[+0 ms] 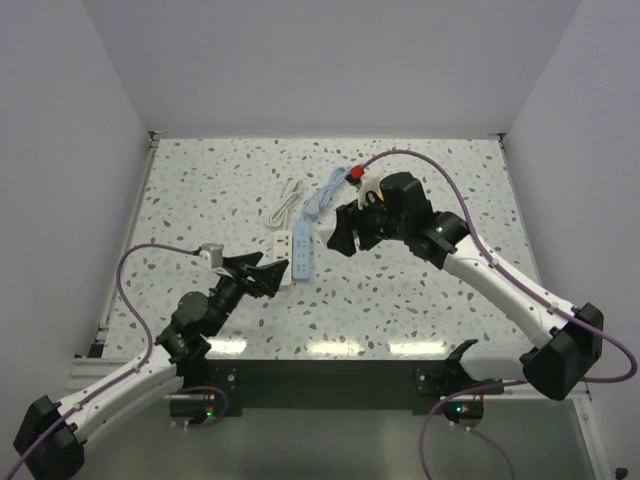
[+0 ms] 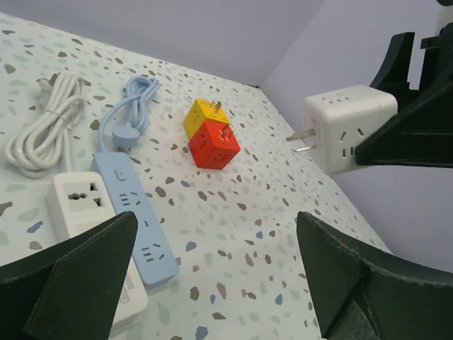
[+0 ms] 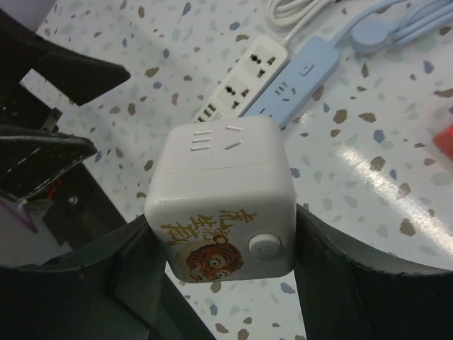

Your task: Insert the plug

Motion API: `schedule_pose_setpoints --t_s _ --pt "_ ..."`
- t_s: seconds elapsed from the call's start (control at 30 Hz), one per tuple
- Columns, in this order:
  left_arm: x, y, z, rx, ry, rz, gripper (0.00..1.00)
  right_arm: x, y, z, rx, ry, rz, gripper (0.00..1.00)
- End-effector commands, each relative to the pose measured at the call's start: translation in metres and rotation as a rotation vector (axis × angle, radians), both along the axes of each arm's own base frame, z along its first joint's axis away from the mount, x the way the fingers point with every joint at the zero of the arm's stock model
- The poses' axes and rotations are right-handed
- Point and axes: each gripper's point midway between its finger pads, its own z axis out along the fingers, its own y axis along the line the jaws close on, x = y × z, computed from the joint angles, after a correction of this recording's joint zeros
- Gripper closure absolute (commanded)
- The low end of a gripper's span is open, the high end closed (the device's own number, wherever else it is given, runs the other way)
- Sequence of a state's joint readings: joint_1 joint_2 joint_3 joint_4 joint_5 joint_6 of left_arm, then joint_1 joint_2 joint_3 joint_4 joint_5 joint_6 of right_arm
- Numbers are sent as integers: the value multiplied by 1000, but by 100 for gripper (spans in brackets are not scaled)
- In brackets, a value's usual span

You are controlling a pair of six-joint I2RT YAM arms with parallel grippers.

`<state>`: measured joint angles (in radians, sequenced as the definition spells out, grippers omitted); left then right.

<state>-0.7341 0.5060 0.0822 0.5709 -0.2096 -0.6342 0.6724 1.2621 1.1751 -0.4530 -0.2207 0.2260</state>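
The plug is a white cube adapter (image 3: 223, 198) with a tiger picture and a round button, and two metal prongs (image 2: 303, 140) stick out of one side. My right gripper (image 3: 226, 237) is shut on it and holds it in the air above the table. A blue power strip (image 2: 134, 212) (image 1: 302, 250) and a white power strip (image 2: 81, 202) (image 1: 282, 250) lie side by side on the table. My left gripper (image 2: 216, 227) (image 1: 268, 275) stands open and empty just over the near end of the strips.
A red cube (image 2: 214, 144) and a yellow cube (image 2: 199, 115) sit joined together farther back, near the blue coiled cable (image 2: 134, 106). A white coiled cable (image 2: 46, 127) lies at the back left. White walls close in the speckled table (image 1: 420, 300).
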Motion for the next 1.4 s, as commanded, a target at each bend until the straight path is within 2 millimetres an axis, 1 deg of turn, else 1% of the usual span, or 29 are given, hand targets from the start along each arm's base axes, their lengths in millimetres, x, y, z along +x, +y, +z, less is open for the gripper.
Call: schedule_pose_setpoints --t_s 0.0,0.03,0.17,0.23,0.27,0.3,0.33,0.37,0.4,0.47,0.5,0.53,0.57,0.7,0.93,0.97,1.03,1.07,1.13,1.17,1.2,1.27,1.33,1.37 --pt "6 16 -8 141 -22 73 0 -30 15 15 63 83 175 100" --pt "6 19 -13 158 -23 87 0 -35 17 14 64 89 206 100" --pt "5 24 -14 183 -36 93 0 -46 19 11 56 56 312 100" --pt "2 22 -15 198 -35 74 0 -48 16 5 33 52 322 100" --pt "2 21 -15 200 -37 69 0 -49 16 3 23 35 351 100" --pt "2 19 -16 207 -34 58 0 -55 17 0 28 37 393 100" --pt "0 16 -14 214 -41 39 0 -57 18 -2 22 29 413 100" --pt "0 14 -18 228 -33 28 0 -57 18 -6 -1 -2 442 100" --pt "0 12 -16 230 -34 14 0 -58 18 -10 -13 5 456 100" --pt "1 9 -22 245 -20 1 0 -56 19 -20 -38 14 475 100" --pt "0 7 -20 240 -26 -15 0 -60 22 -20 -23 27 513 100" --pt "0 5 -24 247 -19 -22 0 -61 25 -26 -31 27 553 100" --pt "0 4 -23 247 -24 -31 0 -63 27 -28 -28 27 577 100" --pt "2 4 -30 261 -11 -33 0 -62 30 -39 -50 20 634 100" --pt "7 10 -39 278 9 -6 0 -54 35 -44 -67 21 665 100" --pt "7 9 -38 277 7 -13 0 -54 38 -41 -65 17 671 100" --pt "9 10 -43 280 20 -14 0 -49 39 -47 -77 34 664 100" --pt "9 9 -43 279 18 -19 0 -43 41 -45 -84 22 647 100" --pt "11 11 -46 280 28 -18 0 -35 43 -51 -98 46 609 100" --pt "12 11 -46 277 26 -19 0 -31 45 -51 -101 44 596 100" --pt "12 10 -48 277 32 -29 0 -19 45 -54 -126 23 544 100" --pt "14 13 -50 277 38 -27 0 -5 47 -54 -136 38 454 100" --pt "16 15 -51 276 47 -19 0 10 45 -61 -165 70 345 100" --pt "17 16 -52 275 49 -17 0 15 47 -59 -164 69 321 100"
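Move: The right hand holds the white cube plug. From it the blue strip's middle lies about 8 cm left, 5 ahead and 21 below; the white strip is beside that, some 13 left and 3 ahead, and the red block about 9 right and 13 ahead, both as low. From the empty left hand the blue strip is roughly 11 cm ahead, 5 right and 17 below, and the white strip 9 straight ahead. Right hand lowers the held plug about 8 cm, leftward towards the blue strip, turning counter-clockwise; left hand sinks too. ##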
